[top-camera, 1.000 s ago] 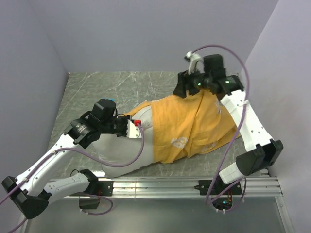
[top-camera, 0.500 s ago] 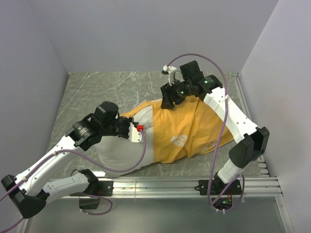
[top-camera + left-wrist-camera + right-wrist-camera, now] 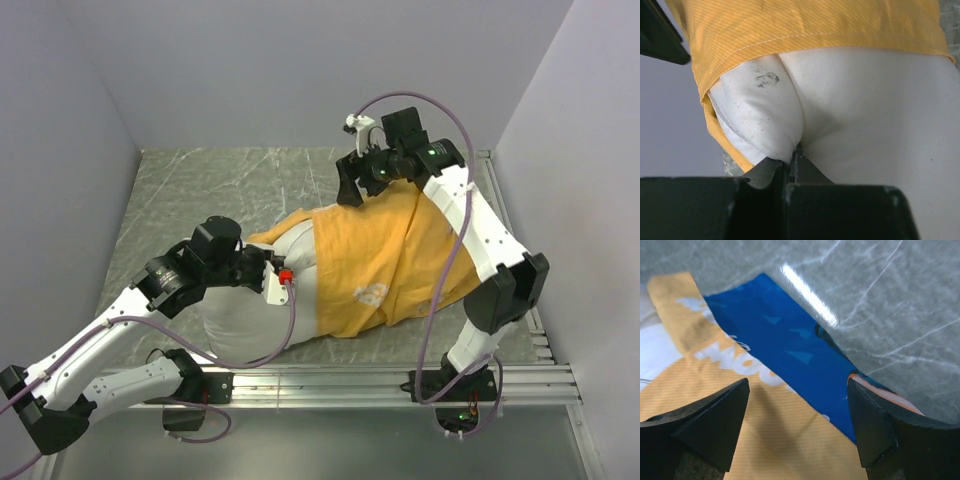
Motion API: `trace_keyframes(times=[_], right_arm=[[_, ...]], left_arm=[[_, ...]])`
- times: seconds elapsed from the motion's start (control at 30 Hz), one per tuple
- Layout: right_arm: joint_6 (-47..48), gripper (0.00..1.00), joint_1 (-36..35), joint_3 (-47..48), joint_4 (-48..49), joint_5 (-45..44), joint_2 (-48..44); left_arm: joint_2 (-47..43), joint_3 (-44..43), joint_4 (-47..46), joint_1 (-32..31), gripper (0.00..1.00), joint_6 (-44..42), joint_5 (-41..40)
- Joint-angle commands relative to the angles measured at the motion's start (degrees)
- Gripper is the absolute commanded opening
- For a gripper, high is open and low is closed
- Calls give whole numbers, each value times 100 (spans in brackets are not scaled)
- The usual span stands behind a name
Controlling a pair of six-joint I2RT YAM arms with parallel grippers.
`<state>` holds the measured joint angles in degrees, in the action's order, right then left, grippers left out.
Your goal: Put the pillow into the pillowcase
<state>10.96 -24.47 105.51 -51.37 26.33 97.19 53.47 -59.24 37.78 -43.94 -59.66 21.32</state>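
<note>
The white pillow (image 3: 250,315) lies at the table's near middle, its right part inside the orange-yellow pillowcase (image 3: 385,255). My left gripper (image 3: 268,272) is shut on a pinch of the pillow (image 3: 850,115) just short of the case's hem (image 3: 790,35). My right gripper (image 3: 348,190) is open and empty, hovering just above the case's far edge. In the right wrist view both fingers stand wide apart over the orange face (image 3: 760,440) and a blue strip of the case (image 3: 790,350).
The grey marbled table (image 3: 220,185) is walled in by lilac panels on three sides. A metal rail (image 3: 400,380) runs along the near edge by the arm bases. Purple cables loop off both arms.
My right gripper swung left along the case's far edge, then came back a little to the right. My left gripper shifted slightly nearer with the pillow in its grip.
</note>
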Motion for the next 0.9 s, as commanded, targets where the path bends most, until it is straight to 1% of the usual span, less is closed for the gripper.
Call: trace_keyframes(times=[0.0, 0.03, 0.07, 0.1, 0.13, 0.17, 0.2, 0.23, 0.27, 0.3, 0.33, 0.4, 0.43, 0.47, 0.63, 0.73, 0.77, 0.83, 0.87], right_arm=[[616, 83, 47, 416, -995, 618, 546], [713, 82, 56, 565, -1241, 967, 651], [975, 71, 108, 758, -2000, 1597, 931], [978, 71, 109, 760, -2008, 1604, 934], [1030, 67, 126, 812, -2112, 1812, 951], [1013, 60, 144, 848, -2166, 1971, 925], [978, 56, 135, 848, -2114, 2286, 786], [821, 48, 135, 822, -2018, 2420, 680], [698, 44, 101, 752, -1773, 2525, 470], [558, 36, 74, 716, -1632, 2640, 363], [339, 24, 22, 655, -1526, 2667, 284], [258, 12, -145, 663, -1437, 2720, 143], [205, 3, -207, 672, -1437, 2746, 108], [170, 0, -260, 663, -1393, 2772, 55], [-224, 0, -883, 366, -919, 2703, -156], [-647, 0, -1173, 85, -331, 2685, -209], [-770, 0, -1226, 22, 10, 2667, -218], [-1357, 0, -1341, -301, 538, 2650, -244], [-1603, 0, -1350, -408, 1141, 2676, -279]], left_arm=[[-109, -70, -341, -79, 0, -318, 197], [-109, -70, -350, -79, 0, -318, 188], [-126, -61, -359, -88, 0, -336, 171], [-127, -61, -359, -88, 0, -336, 171], [-135, -52, -376, -79, 0, -336, 162], [-144, -52, -368, -79, 0, -336, 144], [-144, -52, -377, -79, 0, -327, 144], [-144, -35, -411, -88, 0, -310, 136], [-135, -35, -438, -79, 0, -283, 118], [-135, -26, -473, -79, 0, -283, 109], [-118, -35, -508, -79, 0, -301, 100], [-83, -35, -552, -79, 0, -310, 100], [-57, -35, -605, -79, 0, -301, 92], [-39, -35, -683, -79, 0, -292, 100], [136, -52, -1009, -79, 0, -266, 144], [268, -122, -1290, -79, 0, -143, 179], [304, -140, -1378, -79, 0, -99, 197], [348, -166, -1624, -88, 0, 15, 249], [357, -166, -1712, -79, 0, 59, 258]])
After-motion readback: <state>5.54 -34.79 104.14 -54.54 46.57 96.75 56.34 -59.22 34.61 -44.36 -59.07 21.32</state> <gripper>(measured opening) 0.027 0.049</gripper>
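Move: The blue far edge of the pillowcase lies just under the open right gripper, about 3 cm back, 2 cm to its left and 5 cm below. From that gripper the middle of the case's mouth is some 13 cm back, 8 cm left and 8 cm lower; the pillow corner pinched by the left gripper is roughly 21 cm back and 15 cm left, 4 cm lower. From the left gripper the blue edge is about 19 cm ahead and 14 cm right, at nearly its height. Dip the open right gripper about 5 cm onto the pillowcase's blue far edge while easing back, and shut the fingers on the cloth as you start up again. Draw the pinched edge back and left towards the left gripper, some 7 cm back, 6 cm left and 6 cm up from there, turning the wrist counter-clockwise. Keep the left gripper closed on the pillow corner, easing slightly rightward and forward last. ##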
